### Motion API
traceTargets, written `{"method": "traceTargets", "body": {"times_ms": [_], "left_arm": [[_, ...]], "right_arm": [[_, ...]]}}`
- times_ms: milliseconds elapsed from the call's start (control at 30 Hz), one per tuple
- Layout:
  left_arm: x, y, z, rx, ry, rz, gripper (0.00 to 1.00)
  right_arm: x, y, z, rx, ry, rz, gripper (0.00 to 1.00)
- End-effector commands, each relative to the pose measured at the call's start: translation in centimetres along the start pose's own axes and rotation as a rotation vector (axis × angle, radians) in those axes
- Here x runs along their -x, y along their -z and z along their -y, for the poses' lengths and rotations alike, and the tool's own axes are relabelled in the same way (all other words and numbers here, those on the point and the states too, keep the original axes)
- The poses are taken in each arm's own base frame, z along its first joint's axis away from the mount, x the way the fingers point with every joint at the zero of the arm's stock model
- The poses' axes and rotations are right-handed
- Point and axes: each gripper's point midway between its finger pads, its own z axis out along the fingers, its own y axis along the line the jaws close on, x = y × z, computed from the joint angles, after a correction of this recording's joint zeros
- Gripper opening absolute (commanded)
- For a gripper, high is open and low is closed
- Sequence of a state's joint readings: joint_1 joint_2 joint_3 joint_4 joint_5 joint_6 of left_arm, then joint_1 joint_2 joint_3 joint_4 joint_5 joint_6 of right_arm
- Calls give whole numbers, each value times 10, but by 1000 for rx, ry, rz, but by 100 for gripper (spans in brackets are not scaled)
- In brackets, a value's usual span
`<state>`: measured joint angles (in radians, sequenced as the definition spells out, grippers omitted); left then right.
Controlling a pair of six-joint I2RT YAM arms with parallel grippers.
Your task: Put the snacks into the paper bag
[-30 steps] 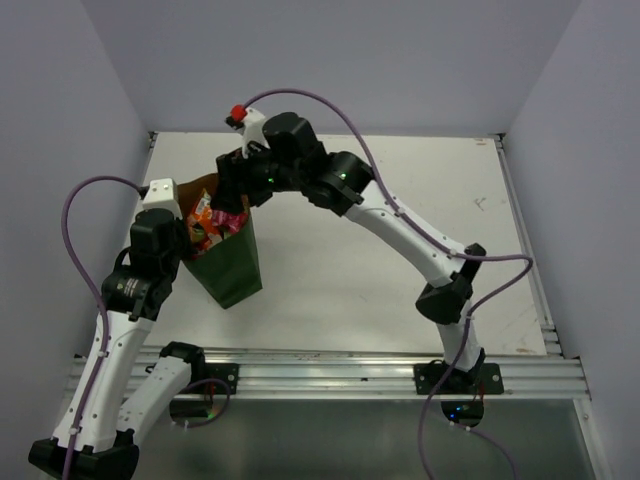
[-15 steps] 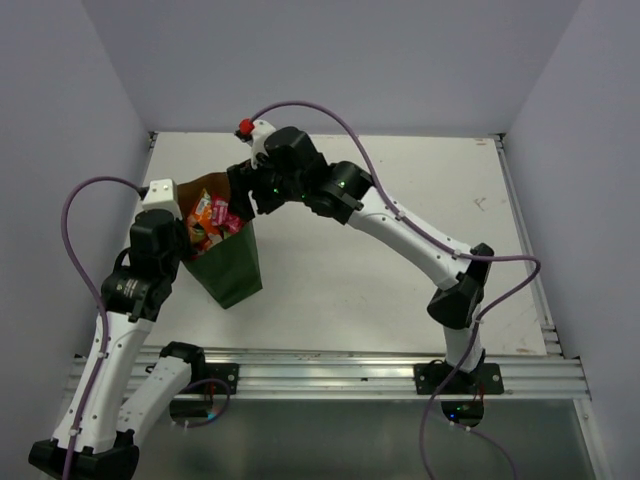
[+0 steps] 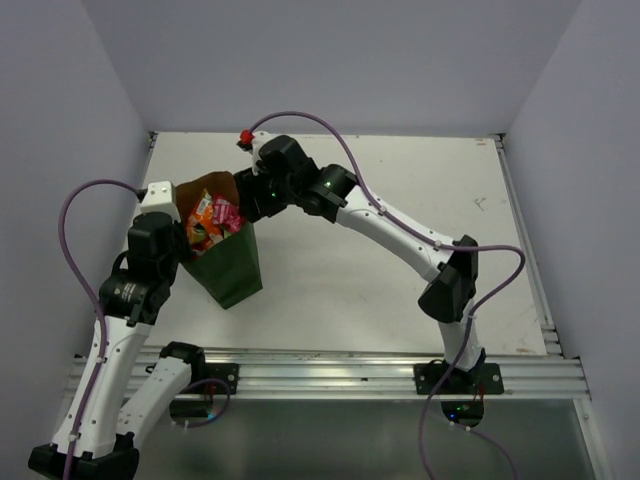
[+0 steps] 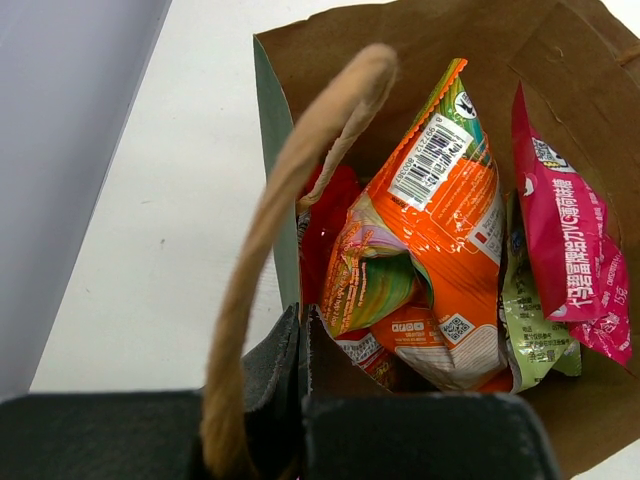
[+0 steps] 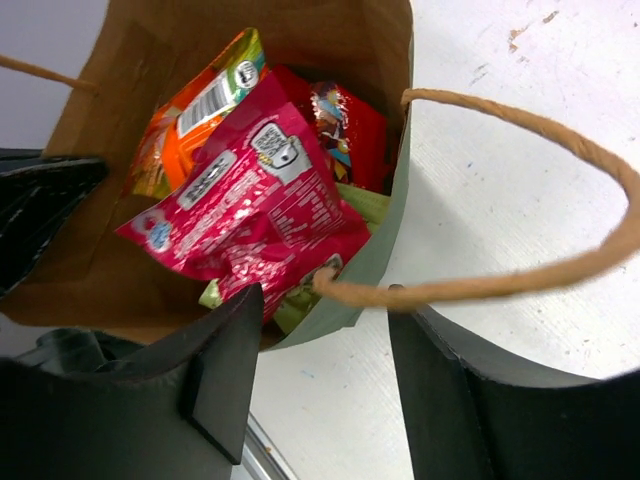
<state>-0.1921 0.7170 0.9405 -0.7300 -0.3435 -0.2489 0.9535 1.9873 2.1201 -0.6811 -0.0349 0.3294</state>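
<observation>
The dark green paper bag stands upright at the table's left, its brown inside open upward. Inside lie the snacks: an orange-white packet, a pink packet, a pale green packet and red packets. My left gripper is shut on the bag's near rim, next to a loop handle. My right gripper is open and empty, just above the bag's right rim, with the other handle across its fingers.
The white table extends to the right of the bag. Purple walls close in on the left, back and right. A metal rail runs along the near edge by the arm bases.
My right gripper has moved from above the bag mouth, down and to the right, and now hangs over the right rim. The pink packet lies in the bag. The left arm holds still.
</observation>
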Motion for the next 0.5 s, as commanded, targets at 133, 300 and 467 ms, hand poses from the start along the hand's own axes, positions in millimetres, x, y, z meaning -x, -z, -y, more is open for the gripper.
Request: {"method": "traceTargets", "body": {"times_ms": [133,300,467], "left_arm": [[16,4,7,-43,6,66,0],[12,-1,14,-72,-1,63,0],[25,1,14,-75,12,92,0]], "right_arm": [[-12,-45,11,-18,5,-41,43],[-16,-49,13,-24,7,-51,0],[10,-8,14,-65,25,30,0]]}}
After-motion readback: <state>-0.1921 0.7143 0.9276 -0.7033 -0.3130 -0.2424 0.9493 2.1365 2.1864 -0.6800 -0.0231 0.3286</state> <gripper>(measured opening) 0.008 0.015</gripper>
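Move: The right rim of the paper bag is what my empty right hand is after: it lies some 5 cm below, about 2 cm ahead and 2 cm left. Inside, the pink packet is about 6 cm left, 1 ahead and 12 below; the orange packet is 11 left, 1 ahead and 11 below. The rope handle loops roughly 4 cm straight ahead and 2 below. From my left hand, that rim is some 13 cm right, 6 ahead, nearly level. I lower my right hand about 5 cm onto the bag's right wall, easing some 2 cm forward and 2 cm left as well, with one finger inside and one outside. My half-open fingers shut on the way down and pinch the paper near the rim, and the hand then stays there. My left hand keeps its pinch on the left side of the mouth, barely shifting. ##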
